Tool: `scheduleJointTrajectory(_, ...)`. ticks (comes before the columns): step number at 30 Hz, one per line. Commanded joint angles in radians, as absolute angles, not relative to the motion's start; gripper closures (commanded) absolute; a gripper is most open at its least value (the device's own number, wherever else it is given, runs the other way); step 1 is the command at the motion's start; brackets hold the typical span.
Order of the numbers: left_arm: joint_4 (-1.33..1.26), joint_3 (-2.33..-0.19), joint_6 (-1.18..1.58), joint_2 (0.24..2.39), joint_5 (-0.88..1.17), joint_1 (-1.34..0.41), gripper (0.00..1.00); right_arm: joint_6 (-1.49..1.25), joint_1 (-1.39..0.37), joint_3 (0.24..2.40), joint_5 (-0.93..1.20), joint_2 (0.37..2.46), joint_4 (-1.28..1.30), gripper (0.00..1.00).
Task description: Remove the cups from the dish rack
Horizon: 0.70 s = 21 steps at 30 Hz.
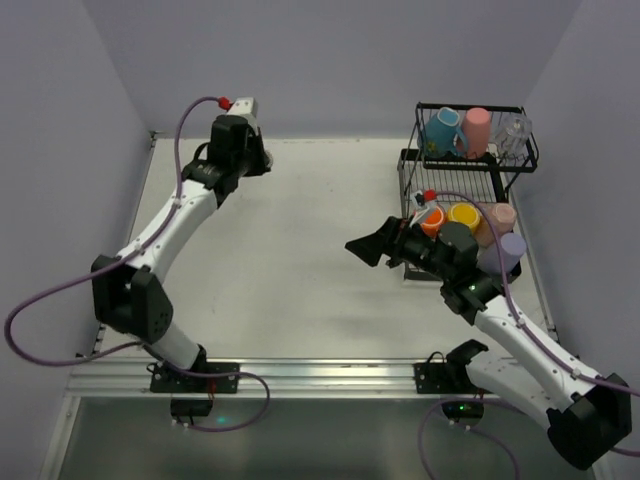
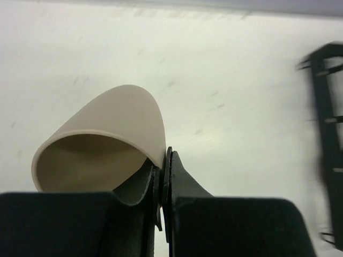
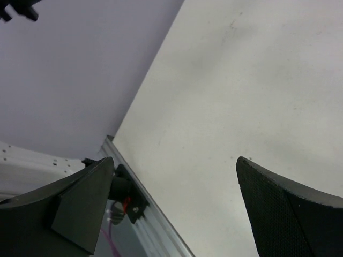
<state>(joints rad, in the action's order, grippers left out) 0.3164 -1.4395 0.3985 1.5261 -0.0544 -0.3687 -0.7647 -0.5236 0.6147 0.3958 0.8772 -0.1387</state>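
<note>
My left gripper (image 2: 165,156) is shut on the wall of a beige cup (image 2: 107,128), one finger inside the rim and the other outside. The cup lies tilted with its mouth toward the camera, well above the white table. In the top view this gripper (image 1: 258,158) is at the far left back of the table, and the cup is hidden under it. My right gripper (image 1: 368,247) hangs open and holds nothing, just left of the dish rack (image 1: 412,160). The rack's upper shelf holds a blue mug (image 1: 440,130), a pink cup (image 1: 476,128) and a clear cup (image 1: 512,130). Orange (image 1: 432,220), yellow (image 1: 463,213), salmon (image 1: 498,215) and lavender (image 1: 508,250) cups sit low by my right arm.
The rack's black frame (image 2: 327,134) shows blurred at the right edge of the left wrist view. Lavender walls close in the table at the back and on both sides. An aluminium rail (image 1: 300,375) with the arm bases runs along the near edge. The right gripper (image 3: 177,187) sees bare table.
</note>
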Motion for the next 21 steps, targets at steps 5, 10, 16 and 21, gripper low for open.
scheduleJointTrajectory(5, 0.767, -1.620, 0.236, 1.828, -0.231, -0.245, 1.00, -0.566, -0.555, 0.632, 0.272, 0.779, 0.084, 0.01)
scheduleJointTrajectory(10, 0.839, -1.732, 0.216, 1.922, -0.339, -0.239, 1.00, -0.532, -0.568, 0.620, 0.265, 0.755, 0.109, 0.01)
scheduleJointTrajectory(16, 0.916, -1.773, 0.199, 1.987, -0.344, -0.222, 1.00, -0.529, -0.575, 0.604, 0.265, 0.758, 0.097, 0.01)
scheduleJointTrajectory(21, 0.882, -1.729, 0.198, 1.971, -0.276, -0.181, 0.98, -0.523, -0.577, 0.614, 0.262, 0.778, 0.094, 0.01)
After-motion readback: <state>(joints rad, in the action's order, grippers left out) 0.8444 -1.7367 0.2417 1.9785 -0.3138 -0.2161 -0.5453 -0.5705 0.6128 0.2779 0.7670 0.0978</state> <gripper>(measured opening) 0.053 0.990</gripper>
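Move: The left hand already pinches the beige cup by its wall. The bare table spot it is being taken to lies roughly 13 cm to the left, 2 cm ahead and some 26 cm below; no other thing stands near that spot. From the empty, open right hand, the same spot is about 22 cm ahead, 35 cm left and 24 cm below. The left hand lowers the still-pinched cup about 16 cm towards the table and 12 left, fingers tipping down. ##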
